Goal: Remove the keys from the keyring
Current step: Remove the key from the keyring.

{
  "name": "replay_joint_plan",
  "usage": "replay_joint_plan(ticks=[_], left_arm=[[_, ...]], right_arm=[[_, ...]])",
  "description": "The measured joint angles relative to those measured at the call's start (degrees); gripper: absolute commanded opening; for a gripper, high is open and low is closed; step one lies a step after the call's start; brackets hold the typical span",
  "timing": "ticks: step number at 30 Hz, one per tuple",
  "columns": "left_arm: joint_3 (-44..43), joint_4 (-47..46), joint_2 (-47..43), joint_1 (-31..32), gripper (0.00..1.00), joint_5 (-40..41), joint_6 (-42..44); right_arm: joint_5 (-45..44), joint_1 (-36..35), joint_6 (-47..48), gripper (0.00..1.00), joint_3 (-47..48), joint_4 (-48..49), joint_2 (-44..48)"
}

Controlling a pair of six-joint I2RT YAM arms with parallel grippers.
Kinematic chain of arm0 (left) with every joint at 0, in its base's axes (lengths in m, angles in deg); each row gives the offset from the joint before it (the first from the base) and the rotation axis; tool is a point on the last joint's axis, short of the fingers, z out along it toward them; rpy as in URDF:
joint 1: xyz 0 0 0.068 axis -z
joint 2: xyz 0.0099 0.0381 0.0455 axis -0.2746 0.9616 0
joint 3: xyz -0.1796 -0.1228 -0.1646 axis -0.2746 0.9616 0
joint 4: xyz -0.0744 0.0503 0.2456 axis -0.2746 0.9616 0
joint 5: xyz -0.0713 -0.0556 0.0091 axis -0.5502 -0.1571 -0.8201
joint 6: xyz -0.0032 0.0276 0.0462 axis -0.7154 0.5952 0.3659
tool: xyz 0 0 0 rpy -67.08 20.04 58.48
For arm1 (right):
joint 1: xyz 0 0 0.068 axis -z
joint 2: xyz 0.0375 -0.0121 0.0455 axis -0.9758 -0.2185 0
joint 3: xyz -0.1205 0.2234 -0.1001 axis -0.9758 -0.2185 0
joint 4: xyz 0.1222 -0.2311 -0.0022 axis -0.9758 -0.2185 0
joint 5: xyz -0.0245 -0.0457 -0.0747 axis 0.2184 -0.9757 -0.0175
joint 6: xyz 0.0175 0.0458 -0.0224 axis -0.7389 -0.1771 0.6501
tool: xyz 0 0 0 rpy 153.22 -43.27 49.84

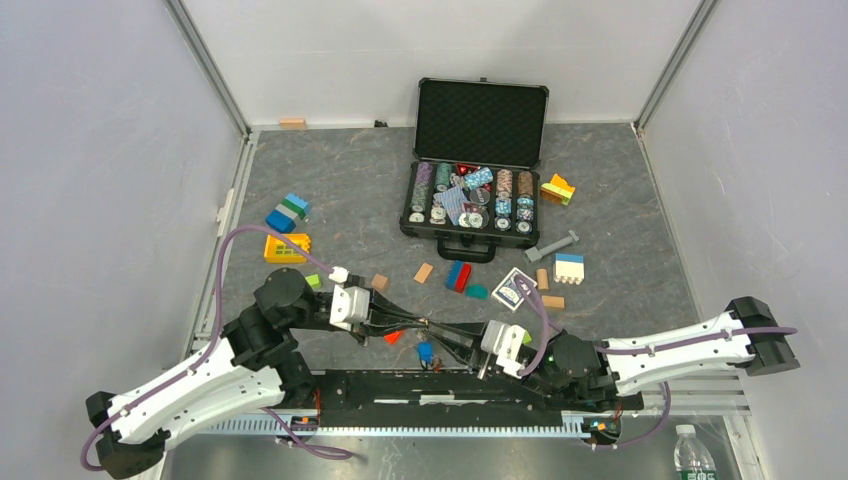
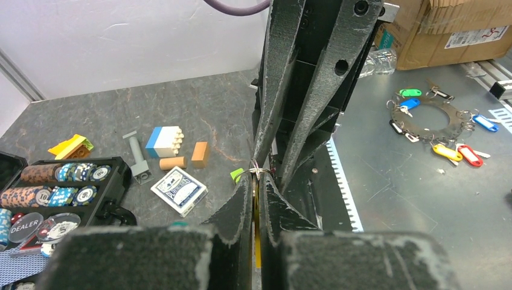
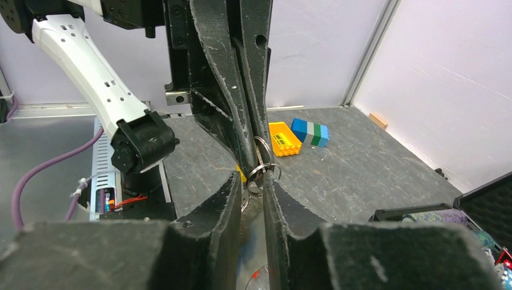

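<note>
My two grippers meet tip to tip near the table's front edge. The left gripper is shut on a yellow-headed key, seen as a yellow strip between its fingers. The keyring pokes out at its tips. The right gripper faces it with a narrow gap between its jaws. The ring sits at that gap's mouth, against the right-hand finger. A blurred silver key hangs inside the gap. A red key and a blue key dangle below the ring.
An open black case of poker chips stands at the back. A card deck and toy blocks lie around the middle. Off the table, a metal plate with tagged keys lies on the bench. A water bottle stands bottom right.
</note>
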Motion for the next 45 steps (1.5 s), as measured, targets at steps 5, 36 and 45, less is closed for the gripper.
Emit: replay_joint_plan(ticks=[5,36,45], left_arm=[[-0.2,0.2,0.0,0.0,0.02,0.2,0.0],[-0.4,0.3,1.1,-0.1,0.02,2.9,0.5],[0.1,-1.3,1.6,-0.1,0.02,2.8,-0.3]], right_arm=[[-1.8,0.0,0.0,0.05,0.0,0.9,-0.3],[-8.4,-0.5,1.3,0.0,-1.8,1.8,2.8],[-7.7,-0.5,2.4,0.0,-4.0,6.2,2.8]])
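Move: The small metal link that joins the key to the keyring sits right between my two hands. It is about 1 cm ahead and 1 cm to the left of my right hand, level with it, and about 1 cm to the right of my left hand, which already holds the yellow-tagged key. From my right hand the keyring plate hangs some 7 cm below and 2 cm back. The blue tag is about 10 cm down and 4 cm back. My right hand eases forward about 1 cm as its slightly open fingers close fully on the link at my left fingertips. Still shut, it carries on forward and draws off to the right, about 2 cm each way in all, turning some 8 degrees clockwise. My left hand keeps its pinch and goes about 1 cm forward with it. ##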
